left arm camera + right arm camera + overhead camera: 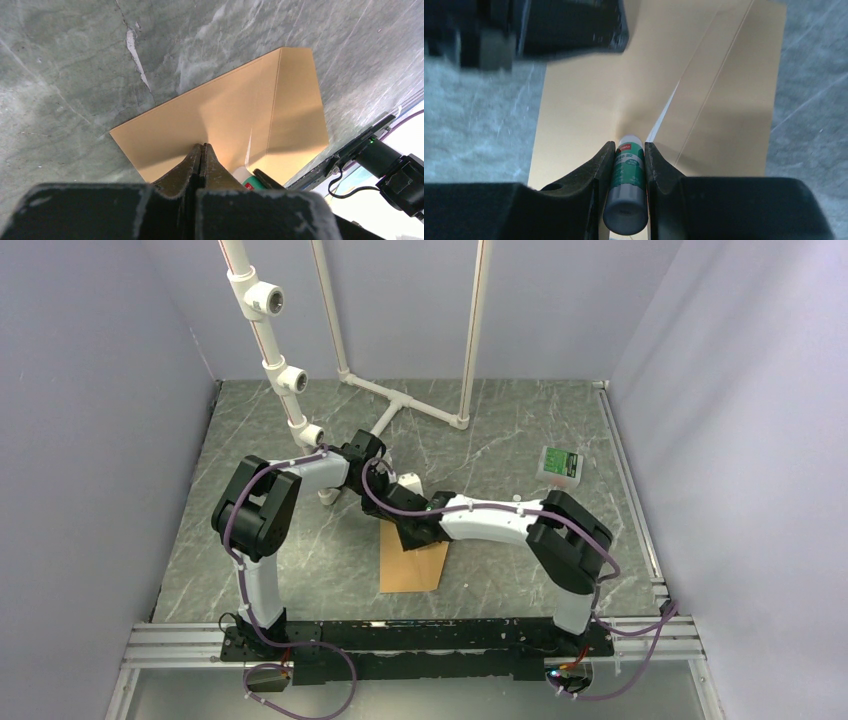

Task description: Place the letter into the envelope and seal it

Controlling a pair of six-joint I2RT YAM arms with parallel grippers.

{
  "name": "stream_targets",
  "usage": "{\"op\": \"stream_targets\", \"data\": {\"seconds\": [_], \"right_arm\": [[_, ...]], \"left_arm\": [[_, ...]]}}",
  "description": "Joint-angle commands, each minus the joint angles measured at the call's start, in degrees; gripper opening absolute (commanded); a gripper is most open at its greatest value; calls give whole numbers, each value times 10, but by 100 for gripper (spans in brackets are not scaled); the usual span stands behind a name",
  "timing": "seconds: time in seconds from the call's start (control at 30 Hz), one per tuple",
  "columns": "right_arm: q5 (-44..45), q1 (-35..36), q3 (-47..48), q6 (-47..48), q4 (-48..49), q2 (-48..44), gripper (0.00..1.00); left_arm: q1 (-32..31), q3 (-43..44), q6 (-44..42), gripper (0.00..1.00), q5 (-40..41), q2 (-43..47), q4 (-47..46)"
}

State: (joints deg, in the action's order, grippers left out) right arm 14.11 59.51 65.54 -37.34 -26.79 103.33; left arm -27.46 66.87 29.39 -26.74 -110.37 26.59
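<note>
The kraft-brown envelope point(412, 565) point(235, 110) point(724, 100) lies flat on the marbled table. A thin pale line shows at its mouth, beside the open flap. The letter is hidden from every view. My left gripper point(386, 506) point(201, 146) is shut with nothing between its fingers, and its tips rest on the envelope's face. My right gripper point(411, 536) point(630, 145) is shut on a green-and-white glue stick point(626, 175) point(250, 179). The stick's white end points down at the envelope beside its mouth, close to the left fingertips.
A small green-and-white box point(560, 464) sits at the back right. A white pipe frame point(400, 400) stands along the back. A metal rail point(400, 635) with cables runs along the near edge, just past the envelope's near end.
</note>
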Motion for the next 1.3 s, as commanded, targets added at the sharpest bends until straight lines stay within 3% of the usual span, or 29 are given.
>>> {"op": "stream_targets", "data": {"seconds": [0.0, 0.17, 0.33, 0.67, 0.83, 1.07, 1.27], "right_arm": [[41, -30, 35, 25, -42, 45, 0], [53, -46, 60, 43, -48, 27, 0], [18, -60, 26, 49, 2, -69, 0], [-119, -188, -129, -26, 72, -218, 0], [-159, -252, -208, -79, 96, -275, 0], [-247, -352, -299, -116, 171, -317, 0], [-356, -465, -352, -136, 288, -281, 0]], "left_arm": [[-12, -33, -21, 3, 50, -37, 58], [-13, -28, -23, 2, 51, -37, 63], [-14, -19, -33, 3, 41, -35, 64], [-57, 44, -66, 5, 78, -13, 97], [-90, 83, -65, 14, 130, 6, 117], [-141, 78, -60, 38, 218, 67, 86], [-166, 65, -57, 44, 263, 124, 68]]}}
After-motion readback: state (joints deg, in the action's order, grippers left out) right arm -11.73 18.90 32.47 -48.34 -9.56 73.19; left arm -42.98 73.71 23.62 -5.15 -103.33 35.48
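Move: The right hand holds the glue stick on the envelope, whose middle is within about 1 cm, just below it. The small white cap stands roughly 11 cm ahead and 22 cm to its right, 2 cm lower, with the clear box about 8 cm farther out and 10 cm farther right than the cap. From the left hand, pressed shut on the envelope, its middle is some 6 cm back and 3 cm right, 1 cm lower. The glue stick still rubs on the envelope, stroking about 4 cm forward, then lifts off some 7 cm. The right hand, grip kept, swings right towards the cap, sinking again and turning clockwise, about 17 cm right of its start. The left hand's fingers slide back and right 2–3 cm, then rise off the envelope and open nearly halfway. ##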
